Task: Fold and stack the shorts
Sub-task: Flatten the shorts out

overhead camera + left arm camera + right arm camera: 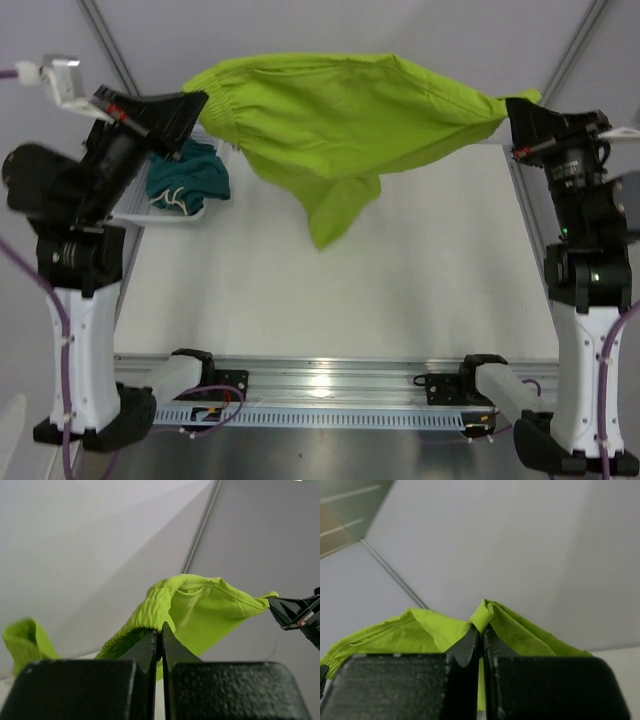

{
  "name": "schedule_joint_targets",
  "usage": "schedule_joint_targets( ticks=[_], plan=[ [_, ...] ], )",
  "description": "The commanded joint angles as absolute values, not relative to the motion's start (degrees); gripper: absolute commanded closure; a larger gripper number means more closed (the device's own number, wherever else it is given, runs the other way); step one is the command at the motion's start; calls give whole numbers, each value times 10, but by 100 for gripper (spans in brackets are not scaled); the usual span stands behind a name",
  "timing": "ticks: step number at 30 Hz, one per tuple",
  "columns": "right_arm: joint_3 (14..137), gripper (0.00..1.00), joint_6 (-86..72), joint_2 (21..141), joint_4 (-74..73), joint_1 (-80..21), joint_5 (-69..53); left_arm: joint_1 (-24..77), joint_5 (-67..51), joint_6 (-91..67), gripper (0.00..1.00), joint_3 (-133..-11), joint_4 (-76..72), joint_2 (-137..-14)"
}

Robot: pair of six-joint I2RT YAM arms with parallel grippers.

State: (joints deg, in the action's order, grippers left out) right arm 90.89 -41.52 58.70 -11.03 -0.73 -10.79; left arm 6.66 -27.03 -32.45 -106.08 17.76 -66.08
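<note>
The lime green shorts (340,115) hang stretched in the air above the far side of the table, one leg drooping down in the middle. My left gripper (200,103) is shut on their elastic waistband (150,612) at the left end. My right gripper (512,108) is shut on a hem corner (484,615) at the right end. Both grippers are raised well above the table. The dark teal shorts (190,178) lie crumpled in the white mesh basket (150,212) at the left, white drawstring showing.
The white table (330,280) spreads below the hanging cloth. The basket sits at its far left edge under my left arm. A metal rail (330,385) with both arm bases runs along the near edge.
</note>
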Motion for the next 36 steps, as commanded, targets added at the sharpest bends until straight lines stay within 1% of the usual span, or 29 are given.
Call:
schedule_joint_targets(
  ticks=[1, 2, 5, 12, 17, 21, 28, 32, 36],
  plan=[
    [856, 100, -412, 525, -20, -7, -126, 63, -260, -320, 100, -984, 68, -563],
    [840, 100, -417, 515, -21, -6, -128, 63, -267, -323, 100, -954, 65, -560],
    [849, 100, -419, 505, -39, -6, -136, 63, -285, -335, 100, -942, 59, -541],
    [879, 100, -411, 448, -136, -6, -144, 63, -266, -309, 100, -990, 141, -482],
    [893, 100, -419, 382, -177, -6, -146, 63, -264, -304, 100, -1021, 179, -423],
    [926, 100, -420, 358, -198, -6, -154, 63, -265, -302, 100, -1055, 199, -403],
    [945, 100, -424, 365, -197, -5, -154, 63, -265, -296, 100, -1061, 195, -410],
    [922, 100, -425, 387, -184, -5, -149, 63, -270, -301, 100, -1030, 170, -431],
    [893, 100, -428, 410, -167, -5, -142, 63, -271, -301, 100, -975, 140, -449]
  ],
)
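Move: Shut in both my hands, the shorts hang stretched across between them. Their middle lies some 20 cm to my left hand's right and to my right hand's left, about 15 cm lower and 4 cm ahead of either. The table's middle is roughly 60 cm below, 9 cm ahead, 20 cm right of my left hand and 23 cm left of my right. The basket with the teal shorts stands 24 cm ahead, 23 cm left and 56 cm below my left hand. Keeping both pinches, the left on the waistband end and the right on the opposite top corner, I whip the shorts back towards my bases in two pulls with a brief check between, some 25 cm in all and about 6 cm up, tipping the fingers upward 20 to 30 degrees. Then both hands start forward again, about 4 cm, dipping slightly and tipping partly back down. ##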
